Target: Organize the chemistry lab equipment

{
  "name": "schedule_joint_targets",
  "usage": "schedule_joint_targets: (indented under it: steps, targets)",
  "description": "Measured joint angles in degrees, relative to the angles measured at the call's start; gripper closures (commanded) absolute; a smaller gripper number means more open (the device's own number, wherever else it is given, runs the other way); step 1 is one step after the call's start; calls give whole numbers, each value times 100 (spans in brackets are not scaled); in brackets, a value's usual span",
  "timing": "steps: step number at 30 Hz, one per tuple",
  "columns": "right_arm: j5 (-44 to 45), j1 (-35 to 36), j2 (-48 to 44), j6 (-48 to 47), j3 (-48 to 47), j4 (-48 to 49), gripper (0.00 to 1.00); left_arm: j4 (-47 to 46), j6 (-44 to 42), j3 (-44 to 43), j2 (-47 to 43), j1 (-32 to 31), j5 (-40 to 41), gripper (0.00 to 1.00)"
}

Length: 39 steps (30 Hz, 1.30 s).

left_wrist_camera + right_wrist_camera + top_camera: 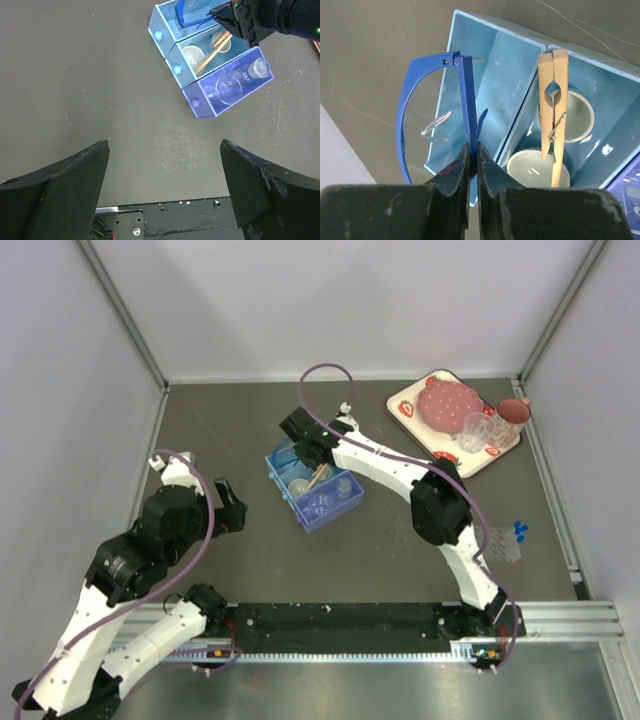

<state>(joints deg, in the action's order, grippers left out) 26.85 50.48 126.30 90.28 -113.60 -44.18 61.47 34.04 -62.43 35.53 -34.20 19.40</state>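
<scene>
My right gripper (473, 147) is shut on the temple arm of blue-framed safety glasses (405, 115), which hang over the end compartment of a blue organizer bin (510, 60). In the middle compartment lies a wooden clothespin (552, 110) across two small round dishes (535, 170). The third compartment holds clear glassware (230, 87). A clear well rack (500, 545) and small blue pieces (520, 530) lie at the table's right. My left gripper (164, 150) is open over bare table, well short of the bin (172, 55).
A white strawberry-print tray (455, 420) with a pink plate and glasses stands at the back right. Grey walls with metal posts close the table on three sides. A black rail (350, 620) runs along the near edge.
</scene>
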Motion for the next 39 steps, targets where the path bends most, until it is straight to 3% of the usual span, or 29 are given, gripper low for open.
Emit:
schedule_joint_targets:
  steps: [18, 23, 25, 39]
  targets:
    - [-122, -151, 527, -28, -212, 133, 100, -107, -101, 9, 264, 4, 9, 2]
    - [-142, -155, 645, -114, -387, 76, 79, -116, -101, 11, 313, 4, 22, 2]
    - [-146, -157, 656, -151, -409, 125, 75, -131, -101, 11, 328, 2, 22, 2]
    - [-131, -146, 605, -551, -455, 129, 74, -144, -98, 22, 339, 4, 20, 2]
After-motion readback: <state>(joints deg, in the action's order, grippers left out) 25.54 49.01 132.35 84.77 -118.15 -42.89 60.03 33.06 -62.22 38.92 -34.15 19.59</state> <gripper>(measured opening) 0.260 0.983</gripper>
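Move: My right hand already holds the blue goggles by one arm. The light-blue far compartment they are going into has its middle about 2 cm ahead, 1 cm to the left and 9 cm below. The clothespin lies in the middle compartment, some 5 cm back and 3 cm right of my right hand. A white cup beside it is about 6 cm back and 1 cm left. From my idle left hand, the far compartment is about 22 cm ahead, 14 cm right and 23 cm down. I lower my right hand about 3.5 cm, easing some 2 cm forward, to take the goggles down into the far compartment. At the bottom I open the fingers about a quarter of the way, let go of the goggles' arm and stay just above them, barely starting to rise. ##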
